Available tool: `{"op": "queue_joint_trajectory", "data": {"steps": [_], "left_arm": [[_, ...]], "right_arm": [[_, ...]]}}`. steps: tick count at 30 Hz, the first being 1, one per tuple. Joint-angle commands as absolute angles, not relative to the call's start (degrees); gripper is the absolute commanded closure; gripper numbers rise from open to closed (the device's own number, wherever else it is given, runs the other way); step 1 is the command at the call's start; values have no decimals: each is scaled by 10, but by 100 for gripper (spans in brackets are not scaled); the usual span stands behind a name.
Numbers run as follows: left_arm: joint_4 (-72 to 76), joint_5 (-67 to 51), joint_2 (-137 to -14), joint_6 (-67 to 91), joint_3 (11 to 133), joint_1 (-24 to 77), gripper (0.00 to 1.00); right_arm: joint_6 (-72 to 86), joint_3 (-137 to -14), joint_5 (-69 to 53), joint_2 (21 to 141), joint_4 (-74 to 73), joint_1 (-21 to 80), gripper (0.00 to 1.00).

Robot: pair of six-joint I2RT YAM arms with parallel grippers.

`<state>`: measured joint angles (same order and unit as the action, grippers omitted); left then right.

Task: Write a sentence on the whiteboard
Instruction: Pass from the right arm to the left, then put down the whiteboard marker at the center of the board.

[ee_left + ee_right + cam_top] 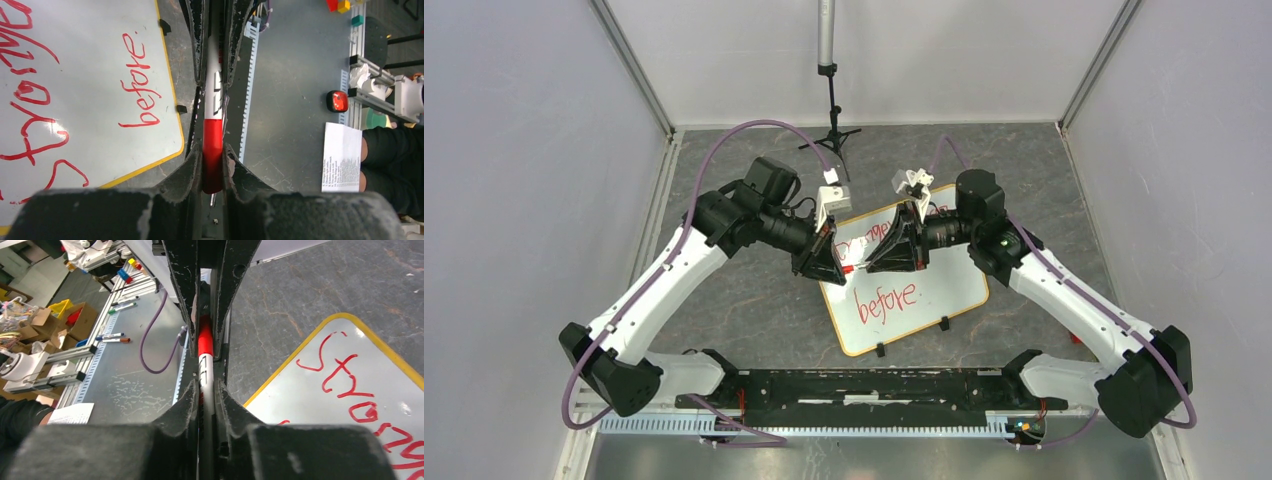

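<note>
The whiteboard [944, 285] lies tilted on the dark table, yellow-orange framed, with two black clip feet at its near edge. The sentence [886, 300] is in red marker; "before" [140, 82] reads clearly, and a row starting with capital S [345, 375] runs above it. A red-capped white marker [856, 268] hangs level over the board's left corner, between both grippers. My left gripper [212, 150] is shut on the marker's red cap [212, 145]. Facing it, my right gripper [205, 390] is shut on the marker's white barrel [206, 375].
A black tripod stand [829, 110] rises at the back of the table. Grey enclosure walls close both sides. The black base rail [854, 385] runs along the near edge. Off the table lie a printed sheet [341, 157], loose markers [117, 337] and a purple cable [155, 352].
</note>
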<state>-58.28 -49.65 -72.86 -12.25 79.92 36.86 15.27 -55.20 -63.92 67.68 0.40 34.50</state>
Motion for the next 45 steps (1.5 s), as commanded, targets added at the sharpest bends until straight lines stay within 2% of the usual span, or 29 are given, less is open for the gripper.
{"op": "queue_joint_trajectory", "data": {"steps": [1, 6, 14, 20, 26, 30, 39, 45], "left_arm": [[-420, -559, -720, -61, 785, 319, 98], [-391, -599, -672, -29, 737, 222, 97], [-426, -627, -647, -38, 724, 58, 98], [-533, -600, -701, -162, 731, -115, 98], [-552, -449, -764, -279, 689, -198, 97], [-503, -361, -773, -322, 612, -209, 97], [-389, -256, -796, -353, 483, -208, 92], [-388, -244, -817, -398, 460, -206, 80]], "right_arm": [[124, -587, -620, 679, 4, 343, 74], [124, -610, -617, 654, -21, 273, 37], [146, -624, -625, 628, -24, 154, 3], [107, -605, -650, 617, -71, 56, 2], [-71, -601, -612, 606, -231, 4, 2], [-134, -572, -577, 595, -279, 4, 2], [-172, -527, -548, 572, -284, -14, 2], [-190, -526, -536, 573, -294, -16, 2]]}}
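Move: Between the two hands the marker is already held from both sides: its middle lies about 4 cm to the right of the left hand and 4 cm to the left of the right hand. The bare table where the left hand takes it is some 11 cm ahead, 29 cm left and 26 cm below. The whiteboard's middle lies 12 cm ahead, 13 cm right and 27 cm below the left hand; the word "before" is 4 cm ahead, 10 cm right, on the board. Opening wide, the right fingers let go of the marker's barrel while that hand backs off to the right, about 17 cm, and forward, swinging clockwise and finally sinking over the whiteboard. The left keeps its pinch on the red cap, sweeps forward and left with a slight rise, then drops steeply towards the bare table, some 29 cm left overall, turning roughly 50 degrees counter-clockwise. ##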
